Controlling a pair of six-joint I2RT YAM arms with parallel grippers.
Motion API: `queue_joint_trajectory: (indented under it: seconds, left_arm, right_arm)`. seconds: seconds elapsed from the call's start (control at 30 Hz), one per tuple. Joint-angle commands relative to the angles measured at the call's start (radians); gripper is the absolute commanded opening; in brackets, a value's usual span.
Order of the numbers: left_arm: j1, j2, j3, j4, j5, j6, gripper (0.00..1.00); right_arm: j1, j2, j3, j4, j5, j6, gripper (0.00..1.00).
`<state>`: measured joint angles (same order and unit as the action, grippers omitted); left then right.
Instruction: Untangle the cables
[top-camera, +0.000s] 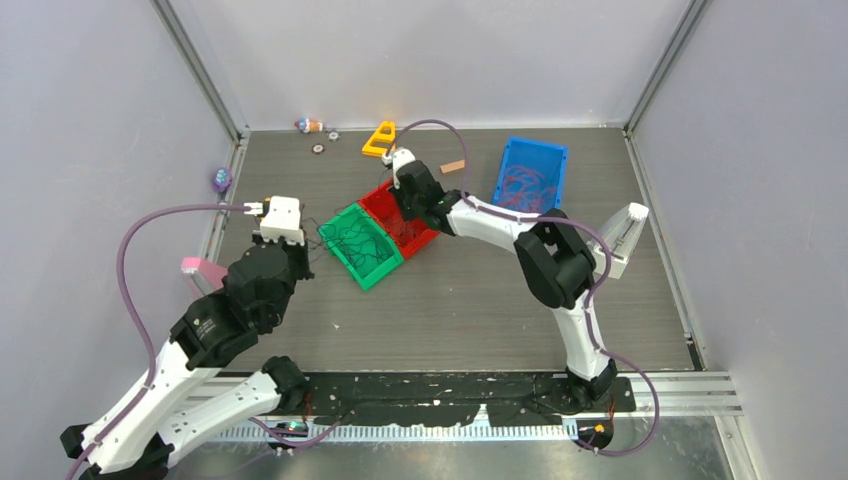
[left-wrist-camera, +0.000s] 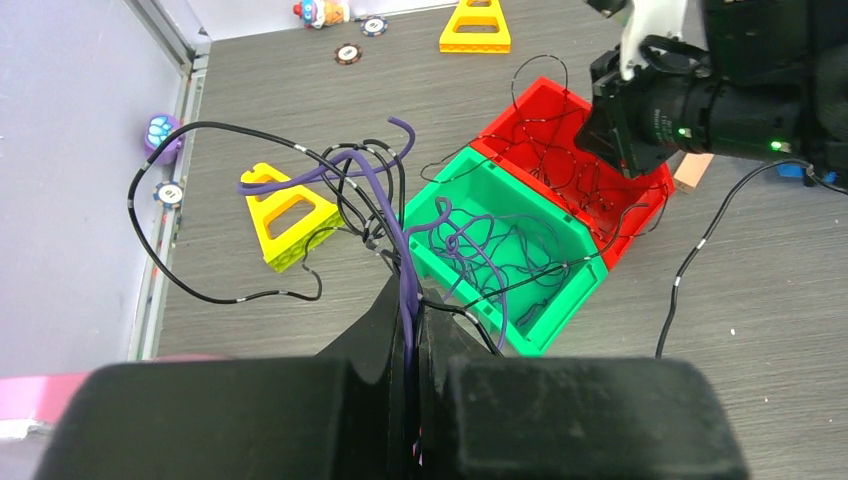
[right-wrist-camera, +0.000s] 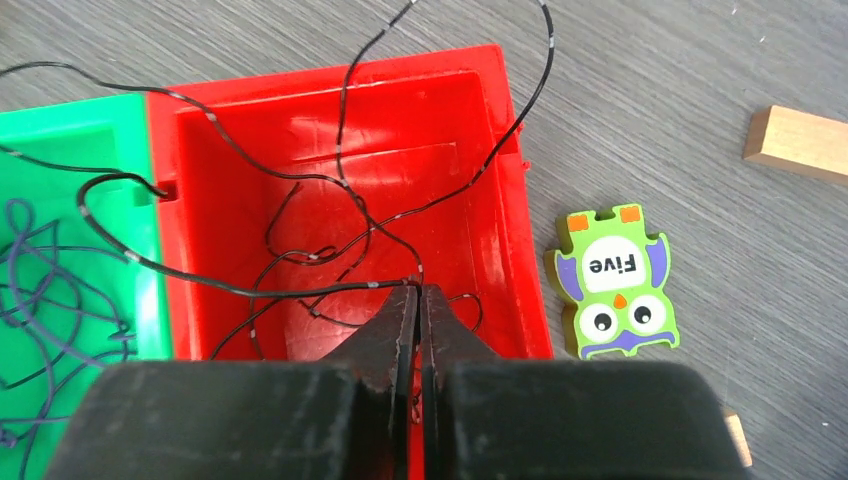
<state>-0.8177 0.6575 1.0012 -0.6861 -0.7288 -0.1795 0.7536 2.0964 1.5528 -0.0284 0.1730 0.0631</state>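
Note:
My left gripper (left-wrist-camera: 413, 295) is shut on a purple cable (left-wrist-camera: 385, 185), with a black cable (left-wrist-camera: 160, 255) caught beside it; both rise in loose loops above the table, left of the green bin (left-wrist-camera: 540, 330). More thin purple cables (left-wrist-camera: 500, 250) lie coiled in that bin. My right gripper (right-wrist-camera: 418, 290) hangs over the red bin (right-wrist-camera: 520, 250) and is shut on a thin black cable (right-wrist-camera: 250, 290) that runs left over the bin wall. Other black cables (right-wrist-camera: 300, 245) loop inside the red bin. Orange-red cables (top-camera: 525, 185) lie in the blue bin (top-camera: 532, 148).
Two yellow triangle blocks (left-wrist-camera: 290, 215) (left-wrist-camera: 475, 25) sit left of and behind the bins. A green owl tile marked "Five" (right-wrist-camera: 612, 282) and a wooden block (right-wrist-camera: 798, 143) lie right of the red bin. Poker chips (left-wrist-camera: 348, 53) and a purple toy (left-wrist-camera: 160, 130) lie near the left wall.

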Motion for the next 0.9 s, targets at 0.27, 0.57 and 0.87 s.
queue_joint_trajectory:
  seconds: [0.27, 0.57, 0.87]
  left_arm:
    - [0.005, -0.011, -0.006, 0.007, 0.005, -0.023, 0.00]
    - [0.005, 0.015, 0.000, 0.010, 0.019, -0.026, 0.00]
    - [0.005, 0.031, -0.009, -0.002, 0.029, -0.041, 0.00]
  right_arm:
    - [0.001, 0.222, 0.370, -0.430, -0.001, 0.042, 0.05]
    - [0.000, 0.163, 0.475, -0.486, 0.015, 0.031, 0.28]
    - [-0.003, 0.074, 0.537, -0.536, 0.017, 0.014, 0.50]
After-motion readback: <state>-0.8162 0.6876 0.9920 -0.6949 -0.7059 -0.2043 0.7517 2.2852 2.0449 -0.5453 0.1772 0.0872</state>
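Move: The black cable pinched in the right hand is bound for the red box, whose middle lies about 7 cm below that hand, some 2 cm to its left and 1 cm ahead. The green box is about 6 cm back and 9 cm left of the hand; the owl block about 5 cm ahead and 7 cm right. From the left hand, the red box is roughly 23 cm ahead, 15 cm right and 28 cm down. The black cable is lowered about 6 cm into the red box by the right hand, its fingers tipping nearly 20 degrees more steeply down. At the bottom they start to part and let go of the cable, opening to about half while the hand climbs some 7 cm straight back up. The left hand keeps its grip on the purple and black bundle. ##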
